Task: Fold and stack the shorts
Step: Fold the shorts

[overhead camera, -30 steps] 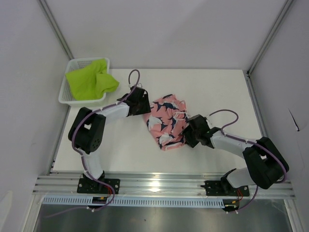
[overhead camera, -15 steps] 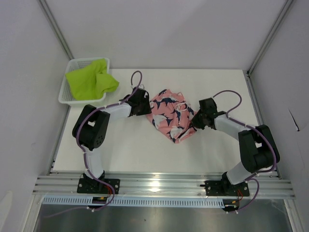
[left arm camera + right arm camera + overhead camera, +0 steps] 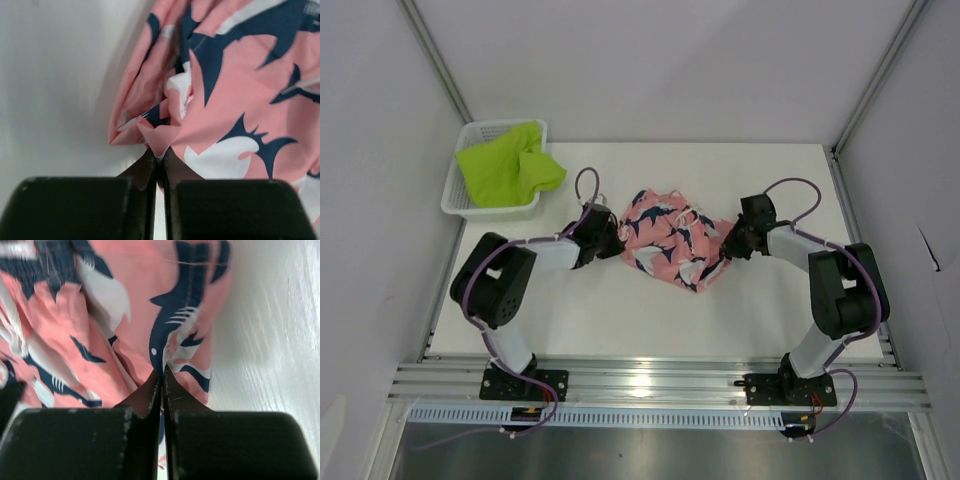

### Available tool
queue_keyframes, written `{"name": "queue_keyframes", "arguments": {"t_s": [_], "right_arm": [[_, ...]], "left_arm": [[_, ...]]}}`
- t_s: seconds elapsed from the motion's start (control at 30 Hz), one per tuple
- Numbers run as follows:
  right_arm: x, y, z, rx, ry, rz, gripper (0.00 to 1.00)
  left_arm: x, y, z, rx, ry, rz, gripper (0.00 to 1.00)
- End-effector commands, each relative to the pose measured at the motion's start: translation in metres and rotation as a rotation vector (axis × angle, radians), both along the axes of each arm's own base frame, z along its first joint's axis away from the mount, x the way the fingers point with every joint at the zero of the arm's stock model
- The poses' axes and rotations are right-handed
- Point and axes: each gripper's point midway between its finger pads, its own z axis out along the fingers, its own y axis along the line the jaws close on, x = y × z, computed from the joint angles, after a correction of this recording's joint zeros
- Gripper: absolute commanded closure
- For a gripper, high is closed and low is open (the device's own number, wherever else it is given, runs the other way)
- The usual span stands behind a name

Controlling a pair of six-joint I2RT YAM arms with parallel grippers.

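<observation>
The coral-pink shorts (image 3: 670,238) with navy and white print lie rumpled mid-table, stretched between both arms. My left gripper (image 3: 618,243) is shut on their left edge; in the left wrist view a pink fold (image 3: 159,139) is pinched at the fingertips (image 3: 148,162) of that gripper (image 3: 160,156). My right gripper (image 3: 724,250) is shut on their right edge; in the right wrist view the printed cloth (image 3: 170,350) enters between the closed tips of the gripper (image 3: 162,375). The lime-green shorts (image 3: 505,165) lie bunched in the basket at the far left.
A white mesh basket (image 3: 454,196) sits at the table's back-left corner. Grey walls and metal frame posts enclose the white table (image 3: 790,190). An aluminium rail (image 3: 650,378) with both arm bases runs along the near edge.
Both grippers have shut on the pink shorts' edges. The right arm swung back and right, the left moved nearer, and the cloth now stretches wider between them.
</observation>
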Motion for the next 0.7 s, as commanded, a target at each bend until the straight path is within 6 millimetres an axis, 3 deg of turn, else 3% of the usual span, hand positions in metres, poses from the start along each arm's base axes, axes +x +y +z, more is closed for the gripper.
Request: {"name": "queue_keyframes", "arguments": {"t_s": [0.0, 0.03, 0.07, 0.1, 0.13, 0.2, 0.23, 0.3, 0.4, 0.47, 0.53, 0.57, 0.6, 0.63, 0.67], "right_arm": [[0.025, -0.005, 0.014, -0.028, -0.063, 0.027, 1.00], [0.027, -0.009, 0.013, -0.037, -0.056, 0.028, 1.00], [0.029, -0.011, 0.015, -0.044, -0.060, 0.034, 1.00], [0.037, -0.012, 0.019, -0.048, -0.071, 0.041, 1.00], [0.039, -0.016, 0.019, -0.061, -0.068, 0.060, 0.99], [0.043, -0.012, 0.020, -0.052, -0.069, 0.097, 0.91], [0.046, -0.012, 0.023, -0.057, -0.080, 0.116, 0.79], [0.047, -0.011, 0.029, -0.055, -0.098, 0.125, 0.55], [0.045, -0.009, 0.037, -0.042, -0.126, 0.148, 0.33], [0.040, -0.005, 0.038, -0.024, -0.132, 0.175, 0.25], [0.038, -0.004, 0.044, -0.014, -0.160, 0.184, 0.03], [0.032, -0.002, 0.041, -0.002, -0.152, 0.195, 0.01], [0.030, 0.000, 0.042, 0.004, -0.153, 0.205, 0.00], [0.029, 0.000, 0.042, 0.007, -0.157, 0.212, 0.00], [0.024, 0.000, 0.038, 0.012, -0.147, 0.219, 0.01]], "left_arm": [[-0.040, 0.008, 0.001, -0.069, 0.013, 0.042, 0.91], [-0.049, 0.005, 0.003, -0.079, 0.012, 0.032, 0.76], [-0.053, 0.001, 0.018, -0.115, -0.025, 0.030, 0.69], [-0.078, 0.010, -0.001, -0.097, 0.026, 0.029, 0.55], [-0.090, 0.004, 0.000, -0.107, 0.028, 0.011, 0.28], [-0.107, 0.006, 0.005, -0.116, 0.027, 0.004, 0.07], [-0.116, 0.006, 0.003, -0.106, 0.035, -0.008, 0.01], [-0.122, 0.011, 0.013, -0.100, 0.028, -0.017, 0.01], [-0.123, 0.023, 0.034, -0.059, -0.023, -0.013, 0.01], [-0.112, 0.031, 0.055, -0.037, -0.079, 0.001, 0.01], [-0.095, 0.039, 0.077, -0.046, -0.117, 0.021, 0.01], [-0.091, 0.043, 0.078, -0.032, -0.123, 0.012, 0.01], [-0.082, 0.039, 0.091, -0.051, -0.141, -0.011, 0.01], [-0.075, 0.046, 0.084, -0.031, -0.115, 0.003, 0.01], [-0.060, 0.044, 0.102, -0.030, -0.154, -0.007, 0.01]]}}
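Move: Both grippers are shut on the pink shorts, the left on their left corner, the right on their right edge. The shorts' middle lies about 12 cm to the left gripper's right and 1 cm ahead, and some 12 cm to the right gripper's left and 2 cm ahead, 1 to 2 cm lower than either. The white drawstring is roughly 6 cm left of the right gripper and 8 cm farther out. The basket stands about 27 cm left of the left gripper and 20 cm farther out. Pull the left gripper, already pinching the shorts' left corner, quickly back about 12 cm low over the table, opening it wide on the way so the corner comes free; then lift it some 5 cm, swinging a little left and forward again. Meanwhile ease the right gripper about 4 cm forward and slightly right with its edge, open it wide to let go, rise a little and draw back slightly. ##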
